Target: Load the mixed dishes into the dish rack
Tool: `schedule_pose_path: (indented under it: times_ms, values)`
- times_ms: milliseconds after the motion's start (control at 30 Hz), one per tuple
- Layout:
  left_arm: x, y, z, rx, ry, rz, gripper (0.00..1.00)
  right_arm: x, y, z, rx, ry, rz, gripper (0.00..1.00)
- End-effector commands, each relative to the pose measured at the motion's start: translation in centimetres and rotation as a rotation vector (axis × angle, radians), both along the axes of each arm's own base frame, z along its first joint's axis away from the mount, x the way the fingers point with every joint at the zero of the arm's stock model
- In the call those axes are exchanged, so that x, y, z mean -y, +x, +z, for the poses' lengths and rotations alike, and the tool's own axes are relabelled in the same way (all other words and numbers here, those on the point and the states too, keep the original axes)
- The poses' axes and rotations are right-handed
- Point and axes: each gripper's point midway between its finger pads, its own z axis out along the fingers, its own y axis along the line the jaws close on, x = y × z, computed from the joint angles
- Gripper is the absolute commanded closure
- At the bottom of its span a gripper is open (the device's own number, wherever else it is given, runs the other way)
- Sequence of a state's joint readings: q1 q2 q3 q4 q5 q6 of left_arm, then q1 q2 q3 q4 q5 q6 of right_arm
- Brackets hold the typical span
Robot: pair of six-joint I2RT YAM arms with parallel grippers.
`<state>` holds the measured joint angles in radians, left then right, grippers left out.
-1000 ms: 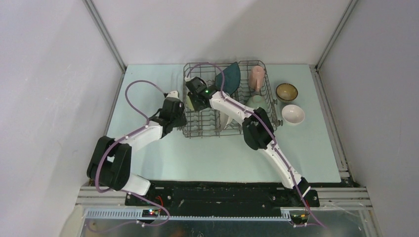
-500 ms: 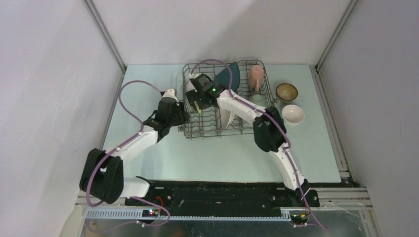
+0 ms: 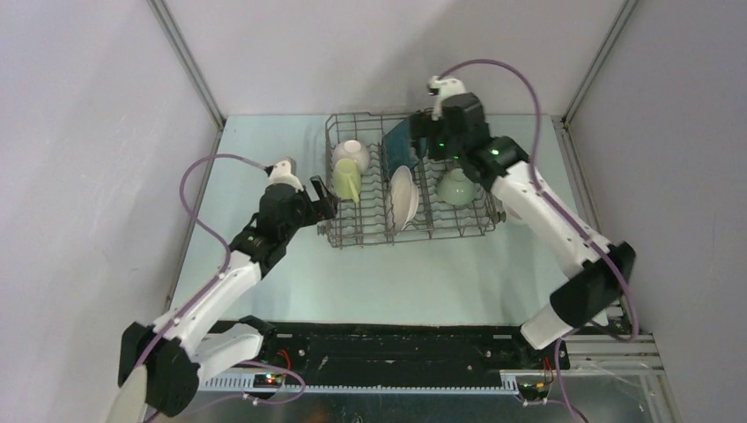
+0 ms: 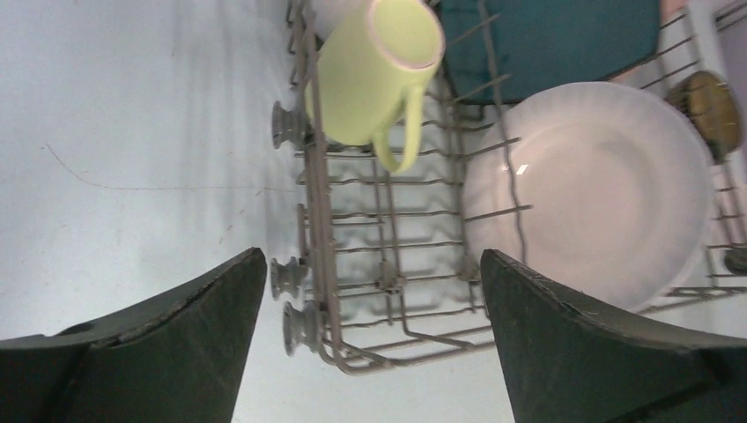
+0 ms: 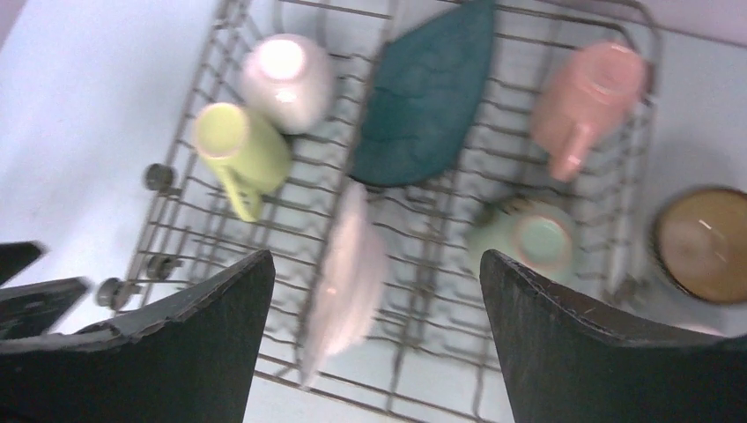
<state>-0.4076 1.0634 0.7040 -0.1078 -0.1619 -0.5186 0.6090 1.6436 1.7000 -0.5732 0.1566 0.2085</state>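
Observation:
The dish rack (image 3: 414,236) stands mid-table. In it are an upturned white bowl (image 3: 351,152), a yellow-green mug (image 3: 346,182) upside down, a white round plate (image 3: 403,196) on edge, a dark teal plate (image 3: 401,139) and a pale green bowl (image 3: 457,187). The right wrist view also shows a pink mug (image 5: 588,92) in the rack's far corner and a brown bowl (image 5: 705,242) outside it. My left gripper (image 3: 321,198) is open and empty beside the rack's left near corner (image 4: 310,176). Above the rack's back, my right gripper (image 5: 374,344) hangs open and empty.
Grey walls close in the pale green table (image 3: 264,159) on three sides. The right arm (image 3: 564,229) crosses over the table right of the rack and hides what lies there in the top view. Both arm bases sit at the near edge.
Both grippers have opened. The right arm rose from the rack's left part and swung to its back right. The left arm rose almost straight up, leaving the yellow-green mug in the rack.

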Motion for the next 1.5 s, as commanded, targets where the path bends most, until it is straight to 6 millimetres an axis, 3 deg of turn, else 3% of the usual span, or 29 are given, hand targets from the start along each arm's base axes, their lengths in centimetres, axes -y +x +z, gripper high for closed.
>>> schedule_pose_path:
  times_ms: [0, 33, 67, 367, 567, 800, 833, 900, 1133, 1333, 1467]
  values:
    - [0.5, -1.9, 3.5, 0.088, -0.082, 0.011, 0.01, 7.7, 0.0, 0.1, 0.016, 0.036, -0.174, 0.12]
    - [0.5, -2.4, 3.5, 0.085, -0.080, 0.009, 0.00, 8.8, -0.4, -1.4, -0.011, 0.049, -0.194, 0.13]
    - [0.6, -3.0, 4.3, 0.104, -0.096, -0.002, 0.00, 11.0, -0.6, -0.4, 0.001, 0.115, -0.239, 0.14]
    - [1.9, -8.0, 6.0, 0.149, -0.244, -0.152, 0.00, 25.8, -3.5, -5.1, -0.023, 0.293, -0.734, 0.15]
    - [2.1, -8.7, 5.1, 0.143, -0.244, -0.184, 0.00, 31.4, -3.7, -7.4, -0.019, 0.392, -1.006, 0.26]
    - [2.1, -8.7, 4.2, 0.125, -0.222, -0.192, 0.00, 33.7, -1.4, -9.3, -0.048, 0.379, -1.060, 0.28]
    - [2.0, -8.8, 4.0, 0.113, -0.210, -0.191, 0.00, 33.8, -0.8, -8.8, -0.046, 0.383, -1.051, 0.29]
    - [1.6, -8.8, 4.4, 0.116, -0.192, -0.182, 0.00, 34.2, 0.3, -10.3, -0.097, 0.375, -1.041, 0.32]
    - [1.4, -8.9, 4.3, 0.121, -0.183, -0.175, 0.00, 33.5, 3.6, -13.3, -0.203, 0.355, -0.993, 0.36]
    - [1.1, -8.7, 3.9, 0.116, -0.184, -0.152, 0.00, 34.2, 7.6, -15.4, -0.248, 0.329, -1.005, 0.39]
    - [0.6, -8.5, 3.8, 0.113, -0.173, -0.122, 0.00, 34.7, 9.0, -17.3, -0.313, 0.293, -1.023, 0.40]
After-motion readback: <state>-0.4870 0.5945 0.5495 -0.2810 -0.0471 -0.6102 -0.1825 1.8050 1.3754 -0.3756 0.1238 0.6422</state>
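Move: The brown bowl stands about 30 cm to the right of the right gripper, 10 cm farther out and roughly 27 cm below it. Nearest it, the small white bowl lies about 31 cm right and 1 cm back at that same depth; in the rack, the pink mug is some 15 cm right and 15 cm ahead, the green bowl 14 cm right and 2 cm ahead. From the left gripper, the brown bowl is about 49 cm right and 18 cm ahead. Sweep the empty right gripper some 34 cm right across the rack and off its right side towards the brown bowl, sinking about 17 cm; ease back slightly, then push forward late. Swivel the wrist about 60 degrees clockwise, tip it down, and partly narrow the fingers. Draw the open left gripper about 9 cm back from the rack, rising then settling slightly. ##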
